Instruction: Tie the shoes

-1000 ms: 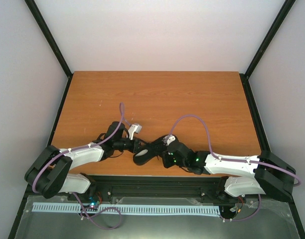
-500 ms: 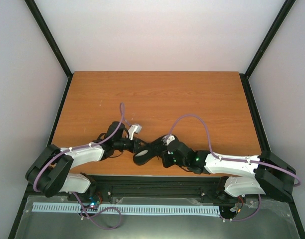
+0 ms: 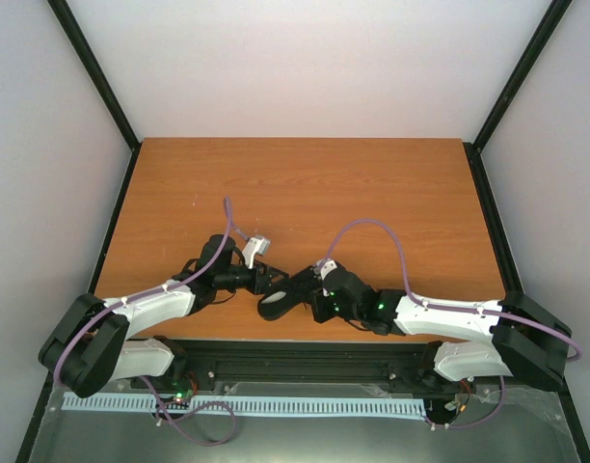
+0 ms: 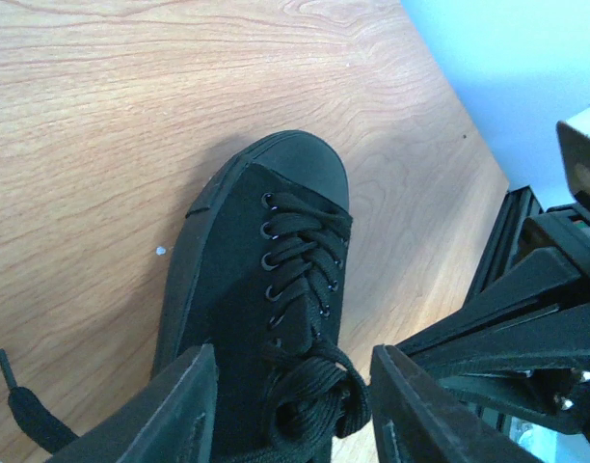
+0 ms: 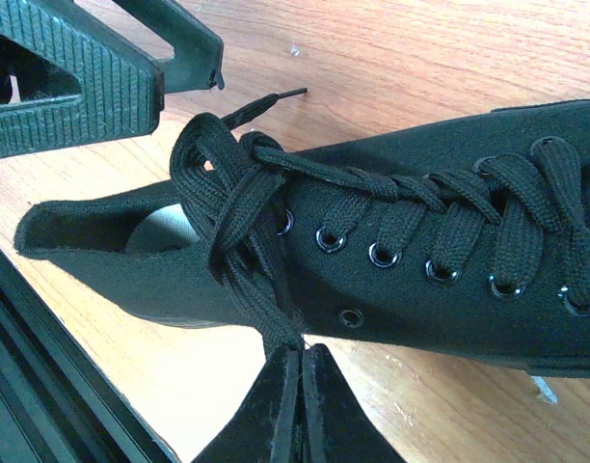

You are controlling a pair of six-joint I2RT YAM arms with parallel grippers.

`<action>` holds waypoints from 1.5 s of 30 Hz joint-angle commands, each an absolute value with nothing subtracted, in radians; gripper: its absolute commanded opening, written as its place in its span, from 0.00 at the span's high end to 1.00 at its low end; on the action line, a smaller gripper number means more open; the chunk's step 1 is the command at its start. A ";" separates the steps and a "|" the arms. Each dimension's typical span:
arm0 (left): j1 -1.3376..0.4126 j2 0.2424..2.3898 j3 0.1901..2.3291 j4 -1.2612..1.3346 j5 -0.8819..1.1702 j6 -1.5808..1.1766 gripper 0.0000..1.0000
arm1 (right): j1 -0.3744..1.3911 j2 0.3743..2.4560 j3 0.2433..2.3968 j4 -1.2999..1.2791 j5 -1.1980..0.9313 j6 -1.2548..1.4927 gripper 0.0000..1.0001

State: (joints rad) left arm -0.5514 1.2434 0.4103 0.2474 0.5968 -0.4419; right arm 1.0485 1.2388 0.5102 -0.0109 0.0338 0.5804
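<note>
The black shoe point(image 3: 274, 301) lies on the table's near edge between both arms, toe toward the back right. In the left wrist view its laced top point(image 4: 295, 241) runs down to a loose knot of laces point(image 4: 319, 391) sitting between the spread fingers point(image 4: 174, 405) of my left gripper point(image 4: 295, 400), which is open and touches nothing. A lace end point(image 4: 25, 415) trails on the wood at lower left. My right gripper point(image 5: 301, 371) is shut, pinching a lace strand point(image 5: 266, 313) that comes off the knot point(image 5: 223, 178) beside the shoe's side point(image 5: 420, 289). The pale insole point(image 5: 160, 231) shows.
A black metal rail point(image 4: 526, 280) borders the near edge of the wooden table point(image 3: 305, 193), close beside the shoe. The left gripper's ribbed fingers point(image 5: 83, 87) hang just above the shoe's heel in the right wrist view. A purple cable point(image 3: 372, 231) arcs over the right arm.
My left gripper has opened and let go of the lace it was pinching, and its arm has drawn slightly back to the left. The right gripper stays shut on its strand.
</note>
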 commanded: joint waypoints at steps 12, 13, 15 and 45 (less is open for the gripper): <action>-0.545 1.308 0.418 0.280 0.664 -0.430 0.56 | 1.040 1.232 0.527 -0.007 0.041 0.574 0.97; -0.545 1.306 0.416 0.277 0.659 -0.432 0.57 | 1.040 1.229 0.530 -0.009 0.046 0.573 0.97; -0.545 1.300 0.411 0.275 0.652 -0.435 0.60 | 1.037 1.220 0.536 -0.011 0.051 0.572 0.97; -0.545 1.264 0.457 0.123 0.395 -0.437 0.99 | 0.875 1.320 0.625 -0.005 -0.014 0.596 0.97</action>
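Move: The lace loop standing over the shoe's ankle lies just below the open left gripper, about 2 cm down, 2 cm back and 1 cm to its right. From that gripper the shoe's toe is some 4 cm ahead and 9 cm right, and the heel opening about 4 cm back and 2 cm left, both lower. The right gripper, already shut on lace, has the laced eyelets roughly 5 cm straight ahead and a few centimetres below. Lower the left gripper about 2 cm onto the lace loop, drawing slightly back, and shut the half-open fingers on it; then ease it left and a little lower. Keep the right gripper's pinch on its lace, hold still at first, then carry it some 5 cm forward over the laced eyelets, rising midway and sinking partly again. ##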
